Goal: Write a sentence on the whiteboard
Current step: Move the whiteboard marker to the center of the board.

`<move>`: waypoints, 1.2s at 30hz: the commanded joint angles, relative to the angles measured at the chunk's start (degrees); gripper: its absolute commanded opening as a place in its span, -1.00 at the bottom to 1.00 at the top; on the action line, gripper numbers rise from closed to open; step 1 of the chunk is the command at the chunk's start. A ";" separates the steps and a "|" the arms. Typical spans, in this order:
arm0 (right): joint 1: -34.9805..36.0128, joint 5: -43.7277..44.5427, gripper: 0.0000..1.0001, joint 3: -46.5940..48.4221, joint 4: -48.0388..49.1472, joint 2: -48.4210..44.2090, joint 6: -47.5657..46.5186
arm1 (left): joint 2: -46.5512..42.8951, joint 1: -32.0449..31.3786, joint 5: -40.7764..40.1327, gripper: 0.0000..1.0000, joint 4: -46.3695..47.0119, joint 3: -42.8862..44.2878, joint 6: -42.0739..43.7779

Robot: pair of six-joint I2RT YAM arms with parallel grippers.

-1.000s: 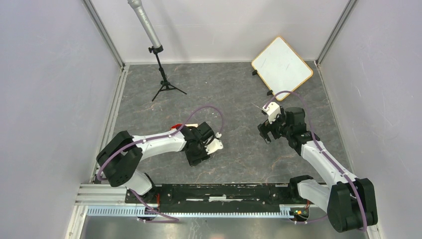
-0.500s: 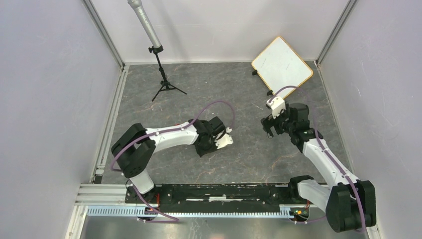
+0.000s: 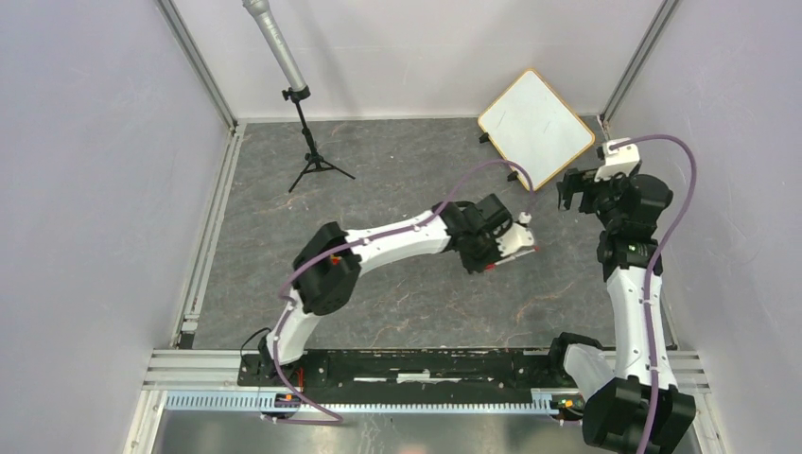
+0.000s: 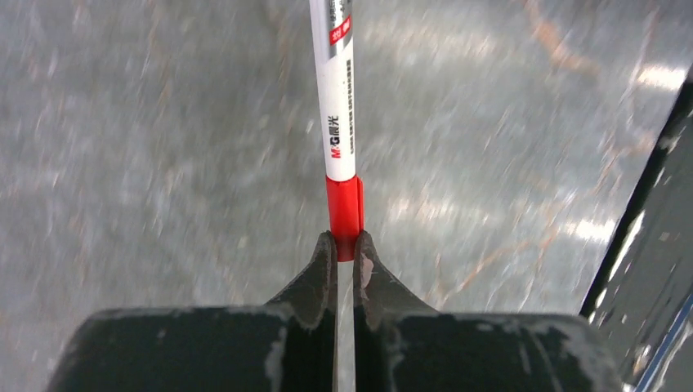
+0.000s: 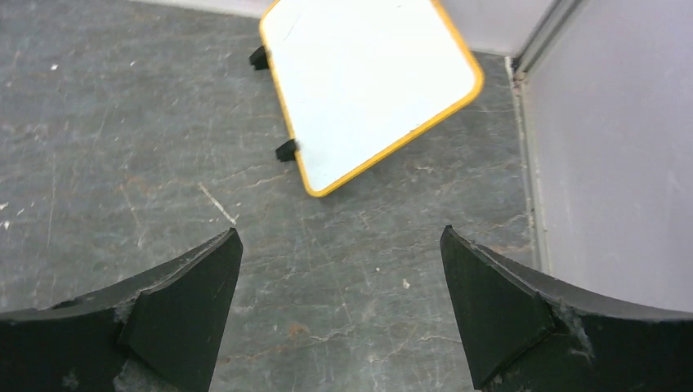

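The whiteboard [image 3: 536,128] leans at the back right corner, white with a tan-orange frame and black clip feet; it also fills the top of the right wrist view [image 5: 368,82]. Its face is plain white, and the sentence is not in view. My left gripper [image 3: 518,251] hovers over the grey floor just below the board, shut on a red-and-white marker [image 4: 338,122] by its red end, and the barrel points straight away from the jaws [image 4: 344,245]. My right gripper [image 3: 574,189] is raised beside the board's near right corner, open and empty [image 5: 339,237].
A black tripod [image 3: 307,156] carrying a grey tube [image 3: 274,43] stands at the back left. Pale walls close in both sides, with a metal rail [image 5: 527,163] along the right wall. An aluminium rail [image 3: 378,378] runs along the near edge.
My left gripper has shut on the marker and the arm has stretched right toward the whiteboard. The right arm has risen and swung back to the right, beside the board.
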 commanded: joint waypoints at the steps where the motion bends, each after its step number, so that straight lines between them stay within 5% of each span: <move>1: -3.12 -0.73 0.96 3.83 2.48 -0.77 4.29 | 7.12 -3.67 5.33 -0.95 1.97 9.91 -4.60; 8: -5.83 -0.98 0.96 4.34 2.64 0.19 5.81 | 15.57 -6.46 8.05 -0.95 1.93 20.94 -8.18; 18: -6.10 -3.77 0.95 1.90 3.56 1.26 5.99 | 19.81 -8.11 1.53 -0.92 -0.93 20.67 -10.30; 30: -6.10 -4.82 0.95 0.73 4.28 1.36 5.90 | 20.64 -7.99 -2.24 -0.01 -2.00 23.46 -12.34; 36: -6.11 -2.87 0.95 1.45 4.42 1.21 6.58 | 14.81 -6.80 -1.99 0.22 -3.09 21.22 -12.25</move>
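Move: The marker, already pinched at its red end, goes to a bare table spot about 10 cm to the left hand's right, 5 cm back and 6 cm below it. The whiteboard's middle lies roughly 36 cm ahead of the left hand and 17 cm right, about level; its nearer black clip is some 27 cm ahead, 11 cm right and 4 cm below. From the right hand the spot is about 11 cm back, 7 cm left and 24 cm below. Rightward first, the left hand carries the marker about 10 cm over the table while coming back some 5 cm and sinking towards the bare spot, steepest at the end. There the fingers open to over half and let go of the red end, the hand easing 1–2 cm forward. The empty right hand, still wide open, shifts about 3 cm right and 2 cm up, then settles partly back. ##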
